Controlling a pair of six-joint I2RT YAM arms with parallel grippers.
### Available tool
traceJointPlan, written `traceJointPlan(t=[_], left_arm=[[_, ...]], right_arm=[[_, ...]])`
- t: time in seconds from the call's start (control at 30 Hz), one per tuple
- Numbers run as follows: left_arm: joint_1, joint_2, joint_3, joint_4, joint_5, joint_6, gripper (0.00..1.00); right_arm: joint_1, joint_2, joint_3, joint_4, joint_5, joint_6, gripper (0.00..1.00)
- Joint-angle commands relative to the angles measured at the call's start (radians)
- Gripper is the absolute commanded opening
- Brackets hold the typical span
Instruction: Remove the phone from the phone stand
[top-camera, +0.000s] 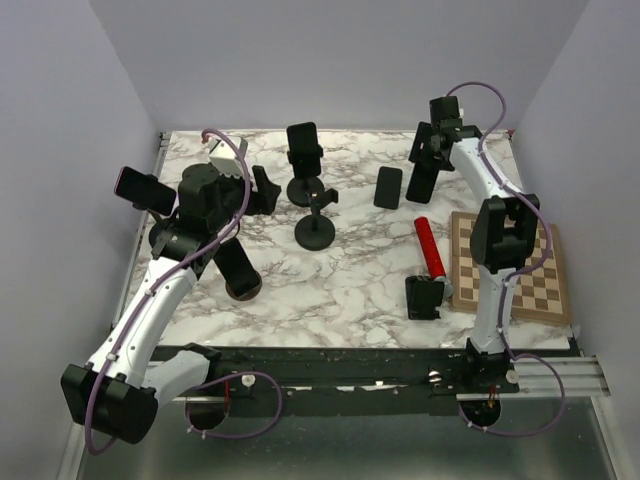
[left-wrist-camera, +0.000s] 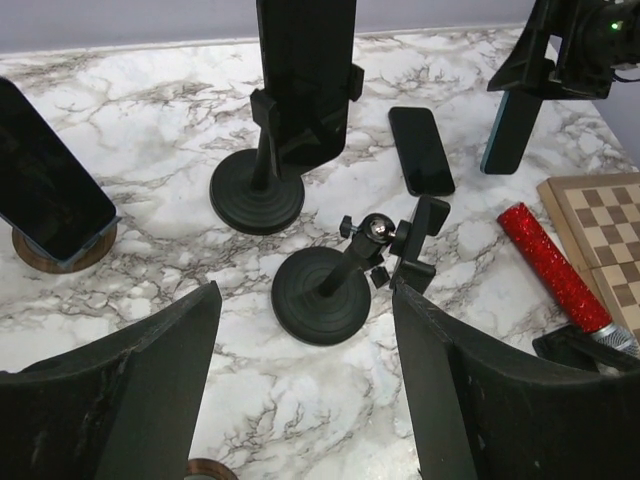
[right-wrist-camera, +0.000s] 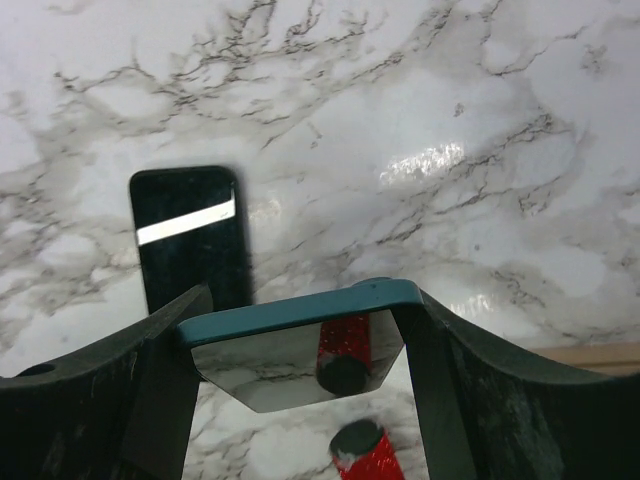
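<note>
A dark phone stands upright in a black phone stand at the back middle; in the left wrist view that phone rises over the stand's round base. In front of it an empty stand carries only its tilted clamp. My left gripper hangs open left of both stands, nothing between its fingers. My right gripper is shut on a teal-cased phone, held upright above the table at the back right.
Another phone lies flat beside the right gripper. Two phones lean on round wooden bases at the left. A red glitter cylinder, a chessboard and a small black holder sit at the right.
</note>
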Motion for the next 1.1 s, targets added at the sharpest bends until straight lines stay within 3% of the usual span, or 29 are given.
traceJointPlan(t=[0.0, 0.27, 0.73, 1.07], left_arm=[[-0.016, -0.072, -0.038, -0.007, 0.001, 0.031, 0.78], [-0.088, -0.106, -0.038, -0.026, -0.071, 0.086, 0.78], [-0.104, -0.117, -0.043, -0.025, -0.097, 0.08, 0.78], [-0.104, -0.128, -0.054, -0.014, -0.109, 0.082, 0.78]], right_arm=[[-0.01, 0.115, 0.163, -0.092, 0.056, -0.043, 0.0], [-0.012, 0.249, 0.243, -0.134, 0.059, -0.038, 0.01], [-0.012, 0.346, 0.193, -0.071, 0.019, -0.012, 0.33], [-0.012, 0.401, 0.218, -0.045, 0.033, 0.004, 0.43]])
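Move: The phone still held in the right fingers, hanging steeply from its far end, is bound for bare marble about 13 cm below that hand, some 2 cm back and 1 cm to its right. The flat phone lies about 7 cm left and 1 cm back, the red microphone roughly 21 cm back and 3 cm right, and the chessboard 25 cm back and 22 cm right. From the left hand, that landing spot is about 18 cm ahead, 37 cm right and 29 cm below. The held phone is lowered about 12 cm to the table just right of the flat phone: the right hand sinks with a slight forward shift, nearly pauses halfway, then goes straight down while tipping its fingers some 10 degrees steeper. The fingers keep the far end pinched as the near end meets the marble. The open, empty left hand backs off about 3 cm. ##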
